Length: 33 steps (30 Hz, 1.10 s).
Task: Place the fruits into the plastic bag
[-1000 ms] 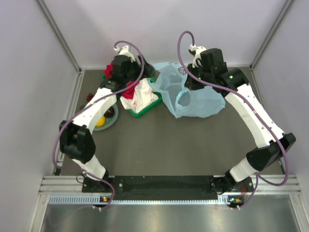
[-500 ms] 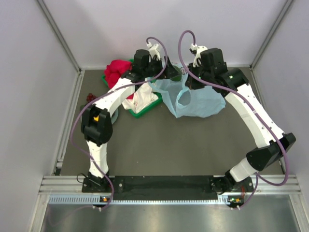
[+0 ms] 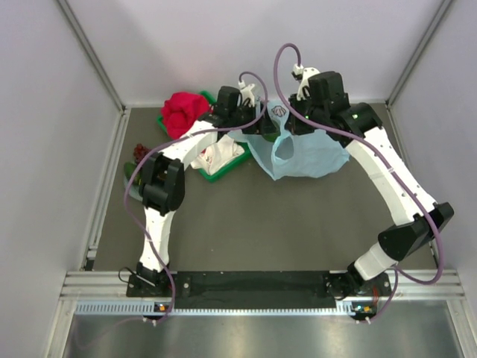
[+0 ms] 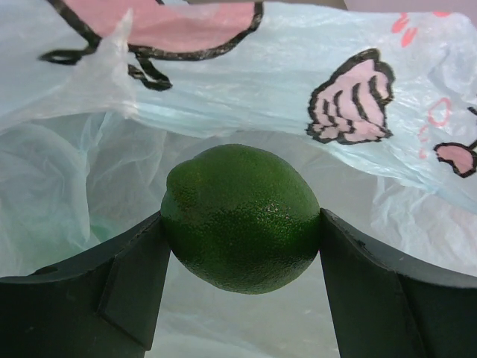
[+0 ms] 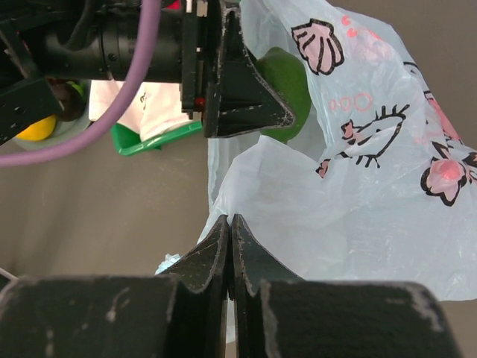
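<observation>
The light-blue plastic bag [image 3: 305, 153] lies at the back middle, with pink shell prints showing in the left wrist view [image 4: 223, 82]. My left gripper [image 3: 262, 125] is shut on the dark green fruit [image 4: 242, 216] and holds it at the bag's open mouth; the fruit also shows in the right wrist view [image 5: 287, 82]. My right gripper [image 3: 294, 123] is shut on the bag's edge [image 5: 358, 201] and holds it up. The dark grapes [image 3: 140, 151] lie at the far left. The orange-yellow citrus [image 5: 37, 130] sits on the plate. The dark round fruit lies beside it.
A green tray [image 3: 216, 173] with a red cloth [image 3: 182, 110] and a white cloth [image 3: 216, 153] stands left of the bag, under my left arm. The grey-green plate [image 3: 128, 177] is mostly hidden by the left arm. Walls close in the back and sides.
My left arm has swung right from above the back of the tray to the bag's mouth with the green fruit. My right gripper has kept hold of the bag's edge.
</observation>
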Each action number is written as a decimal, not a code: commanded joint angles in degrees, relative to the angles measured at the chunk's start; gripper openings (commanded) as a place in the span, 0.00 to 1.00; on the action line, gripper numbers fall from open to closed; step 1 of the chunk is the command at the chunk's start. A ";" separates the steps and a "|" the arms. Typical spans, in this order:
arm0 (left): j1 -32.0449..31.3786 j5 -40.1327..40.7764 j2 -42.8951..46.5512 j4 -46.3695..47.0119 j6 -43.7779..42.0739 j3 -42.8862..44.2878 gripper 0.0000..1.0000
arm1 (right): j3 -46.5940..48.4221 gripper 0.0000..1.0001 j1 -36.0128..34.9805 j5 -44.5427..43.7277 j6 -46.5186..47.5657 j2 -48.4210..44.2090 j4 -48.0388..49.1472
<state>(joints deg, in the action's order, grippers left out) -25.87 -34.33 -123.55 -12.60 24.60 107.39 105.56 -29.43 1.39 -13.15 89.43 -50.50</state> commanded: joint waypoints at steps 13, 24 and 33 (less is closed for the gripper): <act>-2.96 -8.74 -4.51 1.88 -3.34 1.68 0.56 | 6.68 0.00 0.51 1.42 0.23 3.38 -2.85; -2.96 -10.58 -5.65 -4.71 -5.79 0.71 0.71 | 2.46 0.00 0.60 2.13 -0.39 0.93 -0.92; -2.96 -10.59 -5.04 -8.76 -9.13 1.06 0.82 | -0.61 0.00 0.60 2.92 -0.56 -0.48 0.31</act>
<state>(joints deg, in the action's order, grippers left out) -28.93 -43.11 -128.44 -20.32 18.09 108.40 105.34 -29.43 3.49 -13.32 91.98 -52.23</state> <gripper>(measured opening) 0.806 0.007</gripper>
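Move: I have a green fruit in my left hand, at the mouth of the plastic bag; the bag's middle lies about 8 cm to the right, 4 cm back and 13 cm below. The edge pinched in my right fingers is some 10 cm back, 3 cm right and 13 cm above my left hand. The green basket sits level ahead, 21 cm left and 16 cm lower. From my right hand, the bag's middle is about 7 cm ahead, 5 cm right and 26 cm below. Keeping the green fruit gripped, I sink my left hand, then draw it back and a little right, deeper into the plastic bag: about 5 cm down and 5 cm back in all. The hand swings some 15 degrees clockwise and its fingers tip slightly down. My right hand keeps the bag's edge pinched, nearly still, then lowers about 2 cm near the end. ##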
